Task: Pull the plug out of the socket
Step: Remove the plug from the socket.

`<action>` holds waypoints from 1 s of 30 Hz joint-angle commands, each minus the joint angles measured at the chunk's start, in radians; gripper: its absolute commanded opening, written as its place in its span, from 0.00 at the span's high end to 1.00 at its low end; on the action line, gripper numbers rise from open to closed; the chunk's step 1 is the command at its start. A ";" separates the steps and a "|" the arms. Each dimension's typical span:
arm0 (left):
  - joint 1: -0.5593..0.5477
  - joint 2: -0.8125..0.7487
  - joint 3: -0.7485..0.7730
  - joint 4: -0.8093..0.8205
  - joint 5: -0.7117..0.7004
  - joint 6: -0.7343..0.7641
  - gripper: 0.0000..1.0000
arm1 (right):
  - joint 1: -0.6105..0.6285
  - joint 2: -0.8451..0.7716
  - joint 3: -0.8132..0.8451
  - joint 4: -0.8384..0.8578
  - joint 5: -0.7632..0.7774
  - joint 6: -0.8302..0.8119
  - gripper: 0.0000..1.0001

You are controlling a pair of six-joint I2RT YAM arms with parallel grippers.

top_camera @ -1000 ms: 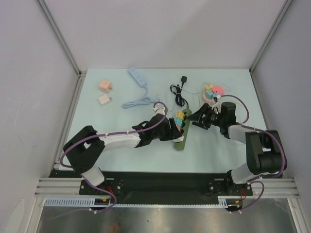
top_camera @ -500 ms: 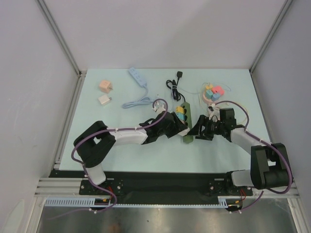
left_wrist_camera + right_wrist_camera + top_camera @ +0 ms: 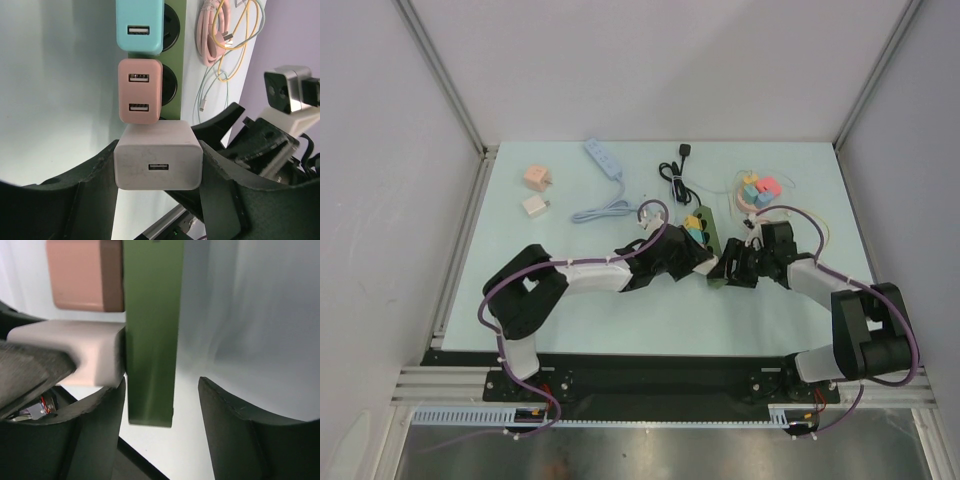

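A green power strip (image 3: 713, 238) lies mid-table with several plugs in its sockets. Nearest its near end sits a white USB plug (image 3: 158, 162), and my left gripper (image 3: 158, 167) is shut on it, one finger (image 3: 95, 175) pressed on each side. Beyond it stand a pink plug (image 3: 140, 92) and a teal plug (image 3: 139, 25) on the strip (image 3: 181, 60). My right gripper (image 3: 161, 386) stands open astride the strip's near end (image 3: 150, 340), with a gap to its right finger. The white plug (image 3: 85, 352) still meets the strip's face.
A pale blue power strip (image 3: 603, 160) with its cable lies at the back left, near two loose adapters, one pink (image 3: 535, 177), one white (image 3: 533, 206). A black cord (image 3: 680, 180) runs back from the green strip. A heap of cables and coloured plugs (image 3: 757, 190) sits at the back right.
The green strip has swung and shifted right and away, carried with my left gripper. My right gripper has come down to the strip's near end.
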 commanded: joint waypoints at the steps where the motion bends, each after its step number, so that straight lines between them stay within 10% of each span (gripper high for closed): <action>1: 0.000 -0.007 0.046 0.062 0.030 -0.066 1.00 | 0.003 0.040 0.049 0.040 0.026 0.013 0.36; 5: -0.001 -0.007 0.043 0.079 0.054 -0.089 1.00 | 0.003 0.063 0.048 0.091 0.015 0.026 0.46; 12: 0.002 -0.026 0.019 0.116 0.082 -0.129 1.00 | -0.046 0.087 0.059 0.125 0.007 0.003 1.00; 30: 0.062 -0.214 -0.067 0.010 0.203 -0.121 1.00 | -0.130 0.111 0.080 0.082 0.044 -0.096 1.00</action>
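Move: Already between the left fingers is the white plug, its socket about 2 cm ahead, 2 cm to the right and 3 cm below that hand; the pink plug sits about 4 cm ahead of the left hand, 1 cm left and 2 cm lower. From the open right hand, the green strip's near end is only about 1 cm ahead, 1 cm left and 1 cm below; the white plug is some 2 cm ahead, 3 cm left and 2 cm higher. Closing on the green strip's near end, the right fingers go forward about 1.5 cm and slightly down to pinch it, one beside the white plug and one on the strip's back; that hand then eases back a little and keeps hold. The left, still gripping the white plug, drifts slightly right, then draws back, up and left about 2 cm, tilting some 10 degrees. ##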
